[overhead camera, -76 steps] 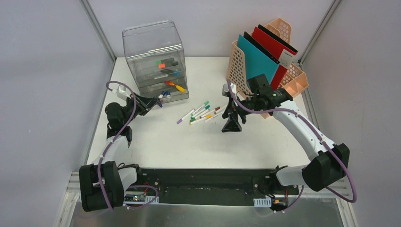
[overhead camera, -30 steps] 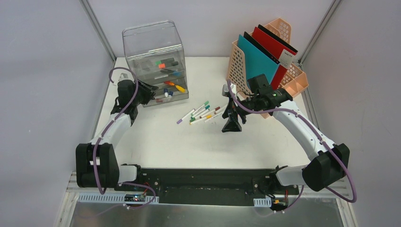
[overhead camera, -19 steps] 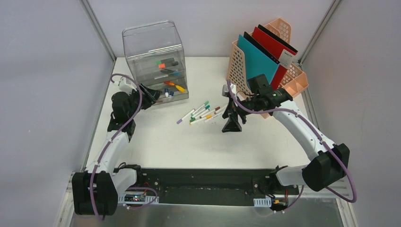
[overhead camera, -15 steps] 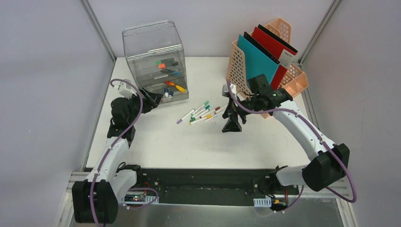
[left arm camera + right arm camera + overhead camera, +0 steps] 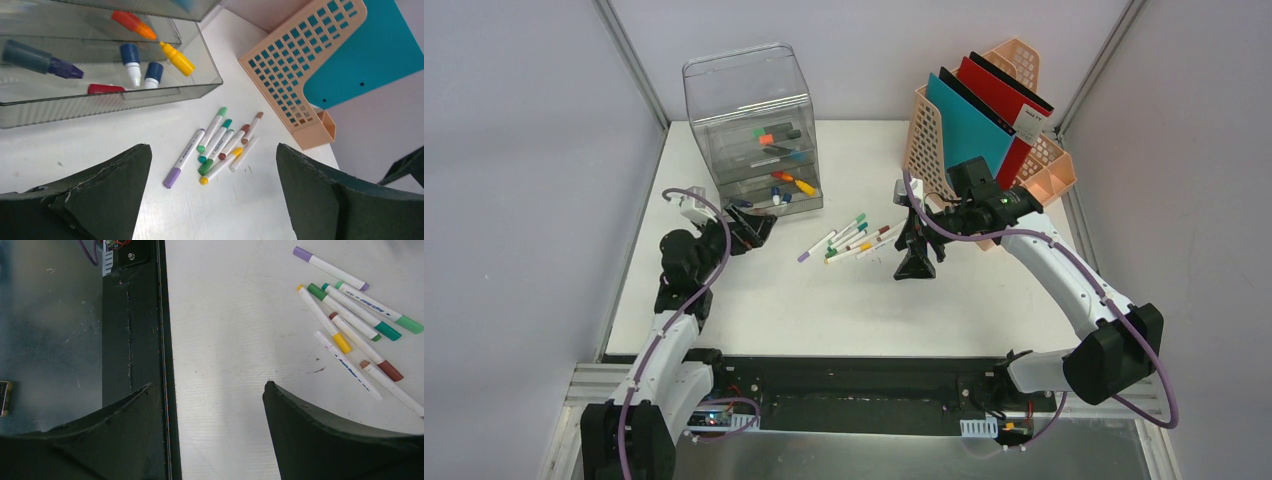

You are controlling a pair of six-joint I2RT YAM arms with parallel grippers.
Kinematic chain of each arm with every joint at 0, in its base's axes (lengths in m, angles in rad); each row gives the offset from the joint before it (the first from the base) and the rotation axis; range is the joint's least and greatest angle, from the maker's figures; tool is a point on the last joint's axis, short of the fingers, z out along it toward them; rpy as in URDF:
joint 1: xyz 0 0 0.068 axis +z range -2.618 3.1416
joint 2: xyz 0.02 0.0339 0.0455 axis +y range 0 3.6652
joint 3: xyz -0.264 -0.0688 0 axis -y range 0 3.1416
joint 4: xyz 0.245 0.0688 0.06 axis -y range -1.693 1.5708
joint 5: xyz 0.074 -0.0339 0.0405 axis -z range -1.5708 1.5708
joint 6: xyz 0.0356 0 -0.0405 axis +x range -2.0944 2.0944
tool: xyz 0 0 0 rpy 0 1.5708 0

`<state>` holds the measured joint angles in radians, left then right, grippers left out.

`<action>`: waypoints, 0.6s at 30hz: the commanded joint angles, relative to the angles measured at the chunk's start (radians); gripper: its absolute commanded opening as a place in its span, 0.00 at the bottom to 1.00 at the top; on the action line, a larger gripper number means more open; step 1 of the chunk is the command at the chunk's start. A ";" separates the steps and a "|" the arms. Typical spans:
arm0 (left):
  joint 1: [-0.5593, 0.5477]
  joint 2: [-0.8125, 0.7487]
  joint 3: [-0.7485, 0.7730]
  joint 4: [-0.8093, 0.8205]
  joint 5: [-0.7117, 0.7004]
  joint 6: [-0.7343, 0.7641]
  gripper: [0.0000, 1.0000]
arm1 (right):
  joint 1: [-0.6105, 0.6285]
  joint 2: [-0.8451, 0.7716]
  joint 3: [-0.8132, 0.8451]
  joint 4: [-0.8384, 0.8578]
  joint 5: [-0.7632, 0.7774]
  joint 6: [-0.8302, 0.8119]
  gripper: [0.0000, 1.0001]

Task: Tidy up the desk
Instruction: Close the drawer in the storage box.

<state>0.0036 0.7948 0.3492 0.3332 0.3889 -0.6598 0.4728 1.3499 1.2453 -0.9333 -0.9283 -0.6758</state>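
The desk (image 5: pixel 854 300) is a white tabletop with a black rail along its near edge. Several coloured markers (image 5: pixel 849 238) lie loose in a fan at its middle. My left gripper (image 5: pixel 759 229) hovers open and empty just in front of the clear drawer box (image 5: pixel 754 130). The left wrist view shows the markers (image 5: pixel 186 156) ahead between the wide-spread fingers of that gripper (image 5: pixel 212 147). My right gripper (image 5: pixel 914 250) stands open and empty just right of the markers. In the right wrist view, the gripper (image 5: pixel 207 385) spans bare desk with markers (image 5: pixel 350 325) at upper right.
The drawer box's bottom drawer (image 5: pixel 100 95) holds several markers and capped pens. A peach file rack (image 5: pixel 1024 165) at the back right holds a teal folder (image 5: pixel 969 125) and a red folder (image 5: pixel 1004 95). Grey walls close in both sides.
My left arm has drawn back from the drawer box toward the near side, and its gripper has opened wide. The right arm and the loose markers have not moved.
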 commanded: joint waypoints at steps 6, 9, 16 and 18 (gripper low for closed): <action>-0.002 0.199 0.057 0.063 0.251 0.014 0.85 | -0.001 0.001 0.022 0.008 -0.006 -0.028 0.80; -0.036 0.262 0.074 0.062 0.264 0.018 0.81 | -0.002 0.001 0.022 0.008 -0.004 -0.027 0.80; -0.122 0.349 0.066 0.066 0.113 0.026 0.51 | -0.001 0.009 0.023 0.007 -0.003 -0.029 0.80; -0.130 0.378 0.063 0.080 0.077 0.006 0.43 | -0.003 0.010 0.023 0.005 -0.004 -0.030 0.80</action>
<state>-0.1062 1.1309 0.3832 0.3603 0.5549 -0.6464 0.4728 1.3571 1.2453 -0.9375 -0.9211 -0.6796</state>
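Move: The open drawer's front wall is what I go for next: its middle lies about 7 cm ahead of my left hand, 3 cm to the right and some 15 cm below. Inside it, the yellow bottle is roughly 12 cm ahead and 9 cm right of this hand. The purple marker lies level with the hand and 11 cm right, the heap of other markers 1 cm ahead and 19 cm right. From my right hand the drawer front is about 14 cm ahead and 28 cm left. I sink my left hand about 7 cm while carrying it some 6 cm to the right, down in front of the open drawer and towards the purple marker's side. On the way the wrist turns clockwise and tips down, some 15 degrees each, and the wide-open fingers close to about half, gripping nothing. ##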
